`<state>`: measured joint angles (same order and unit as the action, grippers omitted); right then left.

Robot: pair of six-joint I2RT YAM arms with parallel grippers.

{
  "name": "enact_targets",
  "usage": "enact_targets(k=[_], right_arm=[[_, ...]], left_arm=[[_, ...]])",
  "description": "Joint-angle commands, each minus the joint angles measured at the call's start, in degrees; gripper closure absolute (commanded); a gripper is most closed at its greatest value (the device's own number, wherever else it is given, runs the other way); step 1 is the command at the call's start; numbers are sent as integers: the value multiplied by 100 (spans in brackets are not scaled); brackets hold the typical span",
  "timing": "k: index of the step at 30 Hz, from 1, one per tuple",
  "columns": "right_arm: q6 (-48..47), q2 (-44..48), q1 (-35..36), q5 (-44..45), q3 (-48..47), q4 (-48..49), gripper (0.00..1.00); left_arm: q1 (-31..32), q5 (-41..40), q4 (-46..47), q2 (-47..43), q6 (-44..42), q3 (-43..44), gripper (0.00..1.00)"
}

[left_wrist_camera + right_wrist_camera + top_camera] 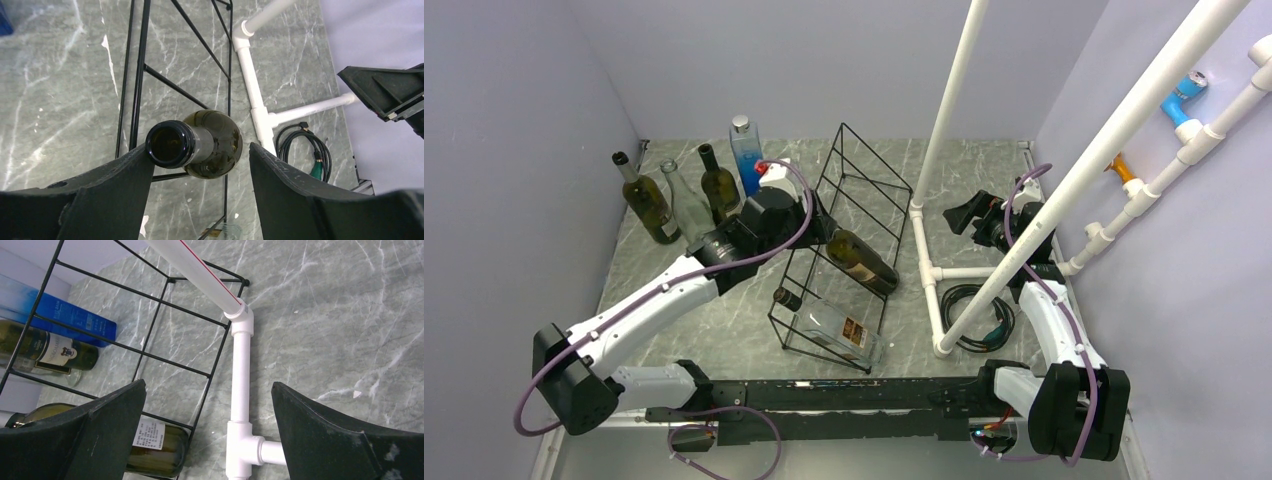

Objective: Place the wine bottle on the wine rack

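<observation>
The wine rack is a black wire frame standing mid-table. A dark green wine bottle lies slanted through one of its openings, neck toward my left gripper. In the left wrist view the bottle points its open mouth at the camera between the open jaws of the left gripper. The mouth's rim rests by the left finger, and the other finger stands well apart. A clear bottle lies in the rack's lower row. My right gripper hangs open right of the rack, holding nothing.
Several upright bottles stand at the back left, among them a green one and a blue one. A white pipe frame rises just right of the rack. A coiled black cable lies by its base. Walls close in on both sides.
</observation>
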<state>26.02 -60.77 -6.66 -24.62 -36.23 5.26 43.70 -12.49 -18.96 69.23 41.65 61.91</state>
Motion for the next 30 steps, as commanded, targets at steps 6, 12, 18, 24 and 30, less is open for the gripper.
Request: enact_targets(k=[6, 12, 18, 24, 30], right_arm=[[-9, -22, 71, -65, -18, 318, 0], [-82, -6, 114, 89, -76, 193, 0], [-113, -2, 151, 240, -62, 170, 0], [-123, -58, 186, 326, -44, 209, 0], [-150, -172, 293, 423, -70, 225, 0]], left_arm=[[10, -701, -371, -729, -680, 464, 22], [-5, -1122, -637, -1287, -1014, 315, 16], [-40, -2041, -1414, -1989, -1733, 621, 1], [-40, -2810, -1797, -2833, -1891, 452, 0], [-44, -3165, -1347, -3231, -2613, 245, 0]])
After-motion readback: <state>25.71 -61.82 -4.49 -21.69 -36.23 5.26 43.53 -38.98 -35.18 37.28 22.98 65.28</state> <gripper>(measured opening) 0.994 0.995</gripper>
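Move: My left hand's parted fingers are around the neck of the wine bottle just laid in the rack; its middle is about 9 cm to the right, 4 cm back and 8 cm lower. The racked clear bottle lies some 20 cm back and 5 cm right. Standing off to the left are the green bottle, roughly 20 cm left and 11 cm ahead, and the blue bottle, 15 cm left and 16 cm ahead. From my right hand, the laid wine bottle is about 18 cm left and 9 cm back. I free the neck by lifting my left hand up and to the left off the already loosened bottle, then sweep mostly left, still rising and drawing back: about 18 cm left and 12 cm up overall. The fingers spread from partly to fully open while the wrist tips up some 25 degrees and turns counter-clockwise, away from the rack. ##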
